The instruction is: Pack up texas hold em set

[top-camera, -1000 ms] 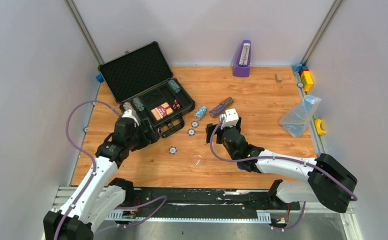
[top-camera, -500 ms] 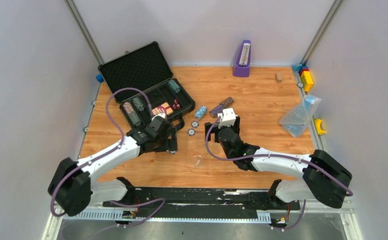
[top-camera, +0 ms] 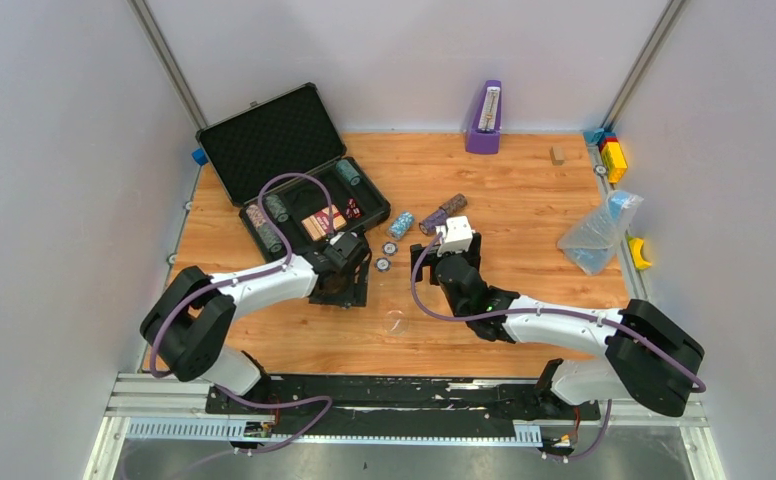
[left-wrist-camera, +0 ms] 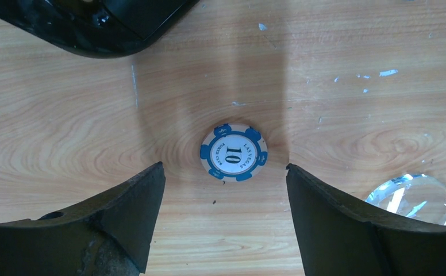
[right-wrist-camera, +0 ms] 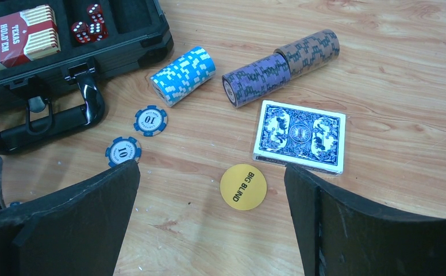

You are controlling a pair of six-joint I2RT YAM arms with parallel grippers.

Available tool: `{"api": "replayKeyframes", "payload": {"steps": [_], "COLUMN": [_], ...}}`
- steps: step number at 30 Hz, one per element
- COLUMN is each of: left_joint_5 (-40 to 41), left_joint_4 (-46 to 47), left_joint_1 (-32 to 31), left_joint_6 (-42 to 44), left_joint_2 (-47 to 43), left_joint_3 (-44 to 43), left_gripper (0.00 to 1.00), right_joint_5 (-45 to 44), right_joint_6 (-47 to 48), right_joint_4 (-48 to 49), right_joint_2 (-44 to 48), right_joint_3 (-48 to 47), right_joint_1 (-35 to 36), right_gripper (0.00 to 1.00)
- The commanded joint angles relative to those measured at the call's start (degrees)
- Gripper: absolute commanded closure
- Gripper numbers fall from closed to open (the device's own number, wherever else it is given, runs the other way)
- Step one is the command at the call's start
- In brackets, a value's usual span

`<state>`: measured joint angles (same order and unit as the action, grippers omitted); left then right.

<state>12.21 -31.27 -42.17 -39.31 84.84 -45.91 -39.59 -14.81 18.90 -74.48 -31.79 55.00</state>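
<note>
The open dark briefcase (top-camera: 294,180) lies at the back left, holding chip rolls, a red card deck (right-wrist-camera: 16,37) and red dice (right-wrist-camera: 88,29). My left gripper (left-wrist-camera: 225,167) is open just in front of the case's handle, low over a single blue 10 chip (left-wrist-camera: 234,152) that lies between its fingertips, untouched. My right gripper (right-wrist-camera: 212,165) is open over a yellow BIG BLIND button (right-wrist-camera: 243,187). Beyond it lie a blue-backed deck (right-wrist-camera: 300,137), a blue roll (right-wrist-camera: 183,75), a purple roll (right-wrist-camera: 255,80), a brown roll (right-wrist-camera: 310,50) and two loose blue chips (right-wrist-camera: 150,120).
A clear round disc (left-wrist-camera: 413,195) lies just right of the left gripper. A purple metronome (top-camera: 484,118) stands at the back wall. A plastic bag (top-camera: 599,232), coloured blocks (top-camera: 612,155) and a small wooden block (top-camera: 557,154) sit at the right.
My left arm swung right from the case's front corner to above the loose blue chip, and its jaws narrowed a little. The right gripper shifted slightly.
</note>
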Motion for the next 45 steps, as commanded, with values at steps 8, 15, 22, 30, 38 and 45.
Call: {"api": "replayKeyframes", "payload": {"steps": [8,15,22,30,38,45], "left_joint_5": [3.6,4.4,1.9,-0.8,-2.3,-1.7], "left_joint_4": [-2.0,-3.5,-2.1,0.3,2.3,1.7], "left_joint_1": [-0.6,-0.7,-0.7,-0.6,-0.7,-0.7], "left_joint_6": [-0.8,-1.1,-0.6,-1.7,-2.5,-2.3], "left_joint_2": [4.4,4.7,6.5,5.4,5.8,6.5], "left_joint_3": [-5.0,-5.3,-4.9,-2.0,-0.3,-0.8], "left_gripper": [0.29,0.33,0.42,0.47,0.57,0.89], "right_joint_5": [-1.1,-0.8,-1.1,-1.0,-1.1,-1.2], "right_joint_6": [0.2,0.2,0.2,0.1,0.0,-0.1], "right_joint_4": [0.5,0.5,0.4,0.3,-0.1,-0.1], "right_joint_2": [2.3,2.1,2.1,2.3,2.6,2.8], "right_joint_3": [-0.8,-0.8,-0.8,-0.8,-0.8,-0.8], "right_joint_1": [0.2,0.3,0.2,0.2,0.2,0.2], "right_gripper": [0.01,0.01,0.01,0.02,0.02,0.02]}}
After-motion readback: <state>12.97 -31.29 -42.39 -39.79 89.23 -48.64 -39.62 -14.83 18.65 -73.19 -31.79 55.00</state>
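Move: The loose chip lies almost between the left hand's open fingers, about 1 cm ahead, some 1 cm to the right and 1 cm below. The clear disc is roughly 12 cm to the right and 4 cm back, the nearest other chip about 10 cm ahead and 10 cm to the right, and the case handle some 10 cm straight ahead. From the right hand the loose chip is about 23 cm left, 8 cm back and 11 cm below. The left fingers come onto opposite edges of the loose chip and pinch it flat on the table, closing steadily from nearly wide open to about half. Meanwhile the hand eases forward about 1 cm, with a shift of about half a centimetre down and to the right, still pointing steeply down. ##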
